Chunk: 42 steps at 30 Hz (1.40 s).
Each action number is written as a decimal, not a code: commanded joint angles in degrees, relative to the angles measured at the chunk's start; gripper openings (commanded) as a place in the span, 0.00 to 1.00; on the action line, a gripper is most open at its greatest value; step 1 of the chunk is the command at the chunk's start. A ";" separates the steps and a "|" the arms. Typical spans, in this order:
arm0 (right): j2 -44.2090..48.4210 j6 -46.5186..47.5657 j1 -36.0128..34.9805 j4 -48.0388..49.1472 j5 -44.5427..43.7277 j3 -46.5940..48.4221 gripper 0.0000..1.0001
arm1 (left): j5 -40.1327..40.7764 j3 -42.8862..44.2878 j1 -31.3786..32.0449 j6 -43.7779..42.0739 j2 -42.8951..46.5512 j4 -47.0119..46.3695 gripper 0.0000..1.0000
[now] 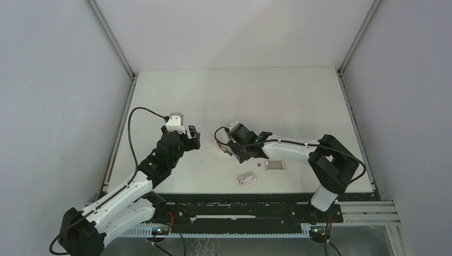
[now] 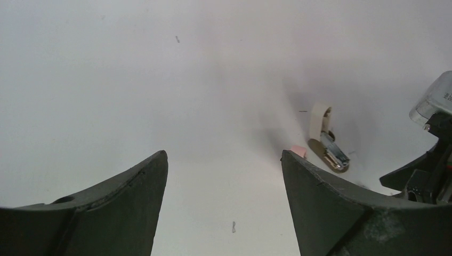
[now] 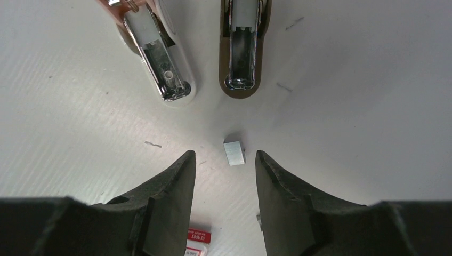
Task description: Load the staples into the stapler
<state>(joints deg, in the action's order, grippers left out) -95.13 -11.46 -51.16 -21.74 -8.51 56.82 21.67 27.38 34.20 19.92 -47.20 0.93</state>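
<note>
The stapler (image 3: 160,58) lies swung open on the white table, its pink-white top with the metal magazine at the left and its brown base (image 3: 242,48) at the right. A small silvery block of staples (image 3: 233,152) lies just ahead of my right gripper (image 3: 225,154), in line with the gap between the open fingers and touching neither. In the top view the right gripper (image 1: 230,146) hangs over the stapler (image 1: 224,149). My left gripper (image 2: 224,154) is open and empty, left of the stapler (image 2: 328,143); the top view shows the left gripper (image 1: 192,136) apart from it.
A white-and-red labelled box (image 1: 247,180) lies near the front edge, closer to it than the right gripper, its edge also showing as the box (image 3: 198,239). A longer silvery-grey block (image 1: 275,165) lies right of it. Loose single staples (image 3: 152,144) dot the table.
</note>
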 commanded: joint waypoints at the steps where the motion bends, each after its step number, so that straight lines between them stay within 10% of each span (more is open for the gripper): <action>1: -2.19 3.39 -0.75 -1.45 -4.55 3.80 0.43 | 3.94 -1.42 -0.27 -2.86 0.68 -3.72 0.82; 42: -3.78 4.95 -1.92 -2.38 -6.57 5.59 0.11 | 5.20 -2.07 -0.26 -3.73 2.02 -3.74 0.82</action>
<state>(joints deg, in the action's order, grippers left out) -102.39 -6.35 -53.01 -23.40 -13.93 61.06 25.43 26.22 34.20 17.34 -46.35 -0.82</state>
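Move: The staple strip lies almost right under the right fingers, about 1 cm ahead and 2 cm below. At that same depth, the brown stapler stands open about 7 cm ahead and 4 cm left of this hand, and the red one 5 cm ahead, 7 cm left. The staple box is 7 cm back and 1 cm right, a small grey block 2 cm back and 6 cm right. From the left hand the strip is some 20 cm right, 2 cm back and 14 cm below. The right hand sinks about 2 cm onto the staple strip, easing some 1 cm forward as it goes, while the wrist tilts roughly 10 degrees so that the fingers point more steeply down. From there it stays low beside the staplers and keeps closing its half-open fingers until the tips pinch the little strip from its two sides. ##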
